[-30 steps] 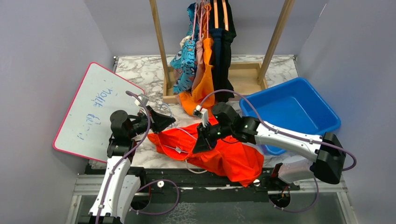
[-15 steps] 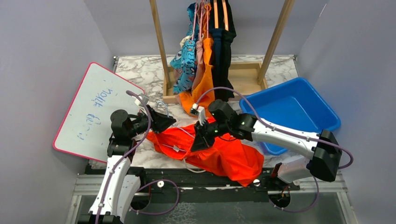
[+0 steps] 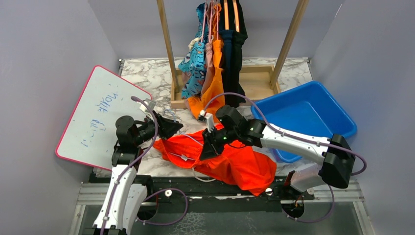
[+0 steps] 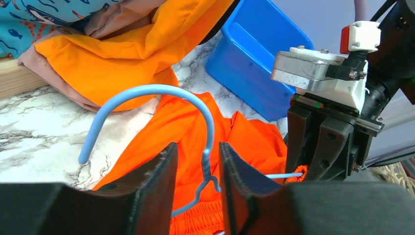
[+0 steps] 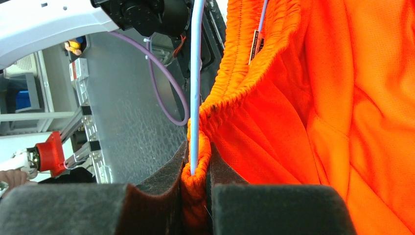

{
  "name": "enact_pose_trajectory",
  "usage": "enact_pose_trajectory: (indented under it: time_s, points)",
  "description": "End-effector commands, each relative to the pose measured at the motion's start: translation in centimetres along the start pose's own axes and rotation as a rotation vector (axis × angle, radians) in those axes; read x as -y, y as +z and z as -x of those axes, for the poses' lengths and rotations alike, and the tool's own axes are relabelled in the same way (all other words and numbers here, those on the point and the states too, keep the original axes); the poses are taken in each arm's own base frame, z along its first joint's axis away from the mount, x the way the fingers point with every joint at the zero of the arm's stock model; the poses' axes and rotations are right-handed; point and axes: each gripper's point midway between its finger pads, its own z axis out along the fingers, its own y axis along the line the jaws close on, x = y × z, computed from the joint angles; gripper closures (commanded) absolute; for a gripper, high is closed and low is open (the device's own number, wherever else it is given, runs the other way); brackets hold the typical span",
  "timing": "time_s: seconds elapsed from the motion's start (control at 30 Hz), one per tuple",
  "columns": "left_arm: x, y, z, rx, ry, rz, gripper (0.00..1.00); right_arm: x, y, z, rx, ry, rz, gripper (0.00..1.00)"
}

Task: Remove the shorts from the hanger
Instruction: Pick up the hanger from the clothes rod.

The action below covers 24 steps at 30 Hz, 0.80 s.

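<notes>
Red-orange shorts (image 3: 235, 159) lie crumpled on the marble table, still threaded on a light-blue wire hanger (image 4: 147, 90). My left gripper (image 3: 178, 128) is open: its pads stand either side of the hanger's twisted neck (image 4: 208, 161) with a gap on both sides. My right gripper (image 3: 205, 149) is shut on the shorts' elastic waistband (image 5: 195, 181), with the end of the hanger wire (image 5: 195, 73) pinched inside the fold. In the left wrist view the right gripper's fingers (image 4: 323, 142) hold the wire's far end, wrapped in orange fabric.
More shorts hang on the wooden rack (image 3: 166, 39) at the back: blue cartoon-print (image 3: 195, 68), bright orange (image 3: 215, 78), dark navy (image 3: 235, 58). A blue bin (image 3: 337, 115) stands at the right. A whiteboard (image 3: 98, 117) leans at the left.
My left gripper has opened and let go of the hanger's neck. The right arm has shifted slightly left and back, keeping its hold on the waistband.
</notes>
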Motion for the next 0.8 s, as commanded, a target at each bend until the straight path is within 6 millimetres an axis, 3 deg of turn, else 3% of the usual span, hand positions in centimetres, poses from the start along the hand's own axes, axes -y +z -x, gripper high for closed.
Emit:
enact_pose_trajectory:
  time_s: [0.0,0.1,0.17,0.27,0.37,0.43,0.6,0.77]
  points:
    - [0.0,-0.1,1.4,0.032,0.047,0.026,0.7,-1.8,0.1,1.5,0.037,-0.048,0.079,0.99]
    - [-0.2,-0.1,1.3,0.026,0.051,0.034,1.0,-1.5,0.2,1.7,0.043,-0.056,0.064,0.97]
    - [-0.1,-0.1,1.4,0.029,0.056,0.036,1.0,-1.1,0.0,2.0,0.053,-0.057,0.029,0.94]
    - [-0.1,-0.3,1.6,0.04,0.067,0.044,1.0,-0.3,-0.8,2.5,0.056,-0.077,-0.052,0.79]
    - [0.0,-0.3,2.4,0.068,0.063,0.058,1.0,0.6,-2.5,3.9,0.107,-0.122,-0.174,0.45]
    - [0.2,-0.4,3.7,0.101,0.074,0.077,1.0,0.8,-3.9,4.9,0.148,-0.144,-0.23,0.34]
    - [1.3,-1.2,8.1,0.174,0.194,0.146,1.0,0.6,-6.9,6.7,0.252,-0.169,-0.326,0.3]
    - [2.4,-2.0,11.8,0.203,0.298,0.213,1.0,-0.3,-8.3,7.5,0.308,-0.152,-0.336,0.32]
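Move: The hanger's neck, just below the hook, stands practically between the left hand's open fingertips. From there the waistband corner with the hanger's arm in it is about 11 cm back, 11 cm right and 5 cm lower; the hanging orange shorts are some 10 cm ahead, 13 cm right and 8 cm down. The right hand still grips that waistband corner; from it the hanger's neck is about 11 cm ahead, 11 cm left and 5 cm up. Staying almost in place, the left hand shuts its fingers on the hanger's neck, then rises about 7 cm, drifting a little forward and left with a slight wrist turn. Meanwhile the right fingers open and let go of the red-orange waistband, and that hand climbs some 7 cm and goes 5 cm forward and slightly right, rolling about 20 degrees. ##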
